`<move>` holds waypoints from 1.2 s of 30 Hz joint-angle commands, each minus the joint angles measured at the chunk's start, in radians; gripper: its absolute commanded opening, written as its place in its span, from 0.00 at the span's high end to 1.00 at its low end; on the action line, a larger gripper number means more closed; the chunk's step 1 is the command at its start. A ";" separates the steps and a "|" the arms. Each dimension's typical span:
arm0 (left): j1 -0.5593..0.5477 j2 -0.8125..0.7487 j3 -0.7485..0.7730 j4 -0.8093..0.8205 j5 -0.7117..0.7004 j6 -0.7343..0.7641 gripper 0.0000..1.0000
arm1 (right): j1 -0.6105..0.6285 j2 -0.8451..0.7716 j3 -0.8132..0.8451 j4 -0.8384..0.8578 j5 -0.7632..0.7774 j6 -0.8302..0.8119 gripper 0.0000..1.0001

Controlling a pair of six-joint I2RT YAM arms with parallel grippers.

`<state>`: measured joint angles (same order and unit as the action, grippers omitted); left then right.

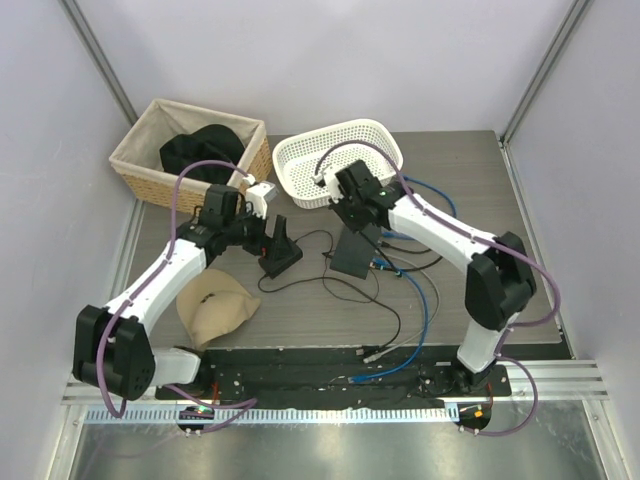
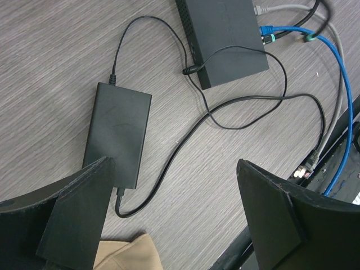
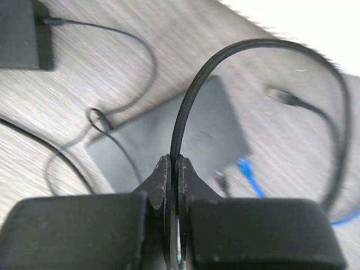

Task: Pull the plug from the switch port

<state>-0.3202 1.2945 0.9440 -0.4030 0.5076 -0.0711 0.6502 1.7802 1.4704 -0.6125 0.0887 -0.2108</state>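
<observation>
The switch, a flat black box, lies mid-table, with a blue plug still in its socket edge. My right gripper hovers above the switch, shut on a black braided cable that arcs up and off to the right. A loose black plug shows right of the switch, clear of its sockets; whether it ends the held cable I cannot tell. Over a black power adapter, the left gripper is open, holding nothing.
A wicker basket with a dark item stands back left, a white plastic basket behind the switch. A tan cloth lies front left. Thin black, grey and blue cables trail across the table toward the front rail.
</observation>
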 commanded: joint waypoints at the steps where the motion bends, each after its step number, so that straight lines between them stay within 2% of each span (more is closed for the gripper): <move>1: 0.004 0.018 0.004 0.069 0.023 -0.007 0.06 | -0.046 -0.087 -0.110 0.042 0.109 -0.170 0.99; 5: 0.003 0.023 -0.005 0.084 0.029 -0.004 0.06 | -0.144 -0.142 -0.220 0.054 0.112 -0.294 0.99; 9: 0.003 0.019 -0.024 0.099 0.031 -0.003 0.06 | -0.231 -0.162 -0.259 0.059 0.066 -0.476 0.99; 13: 0.004 0.012 -0.048 0.115 0.034 -0.012 0.06 | -0.262 -0.192 -0.297 0.033 -0.001 -0.755 0.99; 17: 0.003 0.008 -0.051 0.119 0.034 -0.016 0.06 | -0.262 -0.206 -0.361 0.054 -0.027 -0.869 0.99; 20: 0.003 0.008 -0.053 0.125 0.035 -0.019 0.06 | -0.264 -0.154 -0.361 0.080 -0.001 -0.828 0.97; 22: 0.004 0.012 -0.054 0.131 0.037 -0.025 0.06 | -0.265 -0.087 -0.348 0.095 0.054 -0.793 0.92; 24: 0.001 0.023 -0.053 0.141 0.039 -0.044 0.06 | -0.264 -0.038 -0.312 0.096 0.092 -0.690 0.88; 25: 0.001 0.028 -0.045 0.144 0.045 -0.051 0.06 | -0.264 -0.021 -0.250 0.086 0.112 -0.633 0.83; 26: -0.002 0.035 -0.040 0.153 0.046 -0.059 0.06 | -0.265 0.016 -0.210 0.053 0.115 -0.518 0.71; 27: -0.003 0.048 -0.021 0.156 0.055 -0.070 0.06 | -0.264 0.030 -0.164 0.018 0.108 -0.454 0.54; 29: -0.011 0.104 0.013 0.156 0.065 -0.087 0.06 | -0.264 0.045 -0.041 -0.077 0.051 -0.362 0.43; 30: -0.013 0.132 0.053 0.156 0.072 -0.108 0.07 | -0.264 0.030 -0.023 -0.081 0.031 -0.284 0.30; 33: -0.017 0.236 0.131 0.164 0.092 -0.134 0.07 | -0.262 -0.018 0.014 -0.095 -0.036 -0.201 0.20; 36: -0.019 0.324 0.183 0.188 0.101 -0.165 0.07 | -0.262 -0.005 0.083 -0.153 -0.076 -0.150 0.19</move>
<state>-0.3340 1.5494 1.0405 -0.2832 0.5667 -0.1802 0.3882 1.8297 1.4620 -0.6876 0.0883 -0.5278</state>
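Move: The black cable is already pinched in the right hand. The open spot it is taken to, beside the port side of the switch, lies about 15 cm right, level fore and aft, some 9 cm below. The switch sits almost straight beneath, 10 cm down. Its plugged ports are about 7 cm right and 3 back, and the white basket is roughly 24 cm ahead, 4 left. From the left hand the spot is about 28 cm right, 7 ahead, 12 below. Sweeping the pinched black cable about 15 cm right, off over the switch and its plugs, the right hand sinks as it goes and rolls some 30 degrees, left side dipping. It lowers further to about 8 cm below its start, opens wide to let go, then backs up and forward-left with the roll partly undone. Late on, the empty, open left hand eases about 5 cm forward-right and down towards the switch. ##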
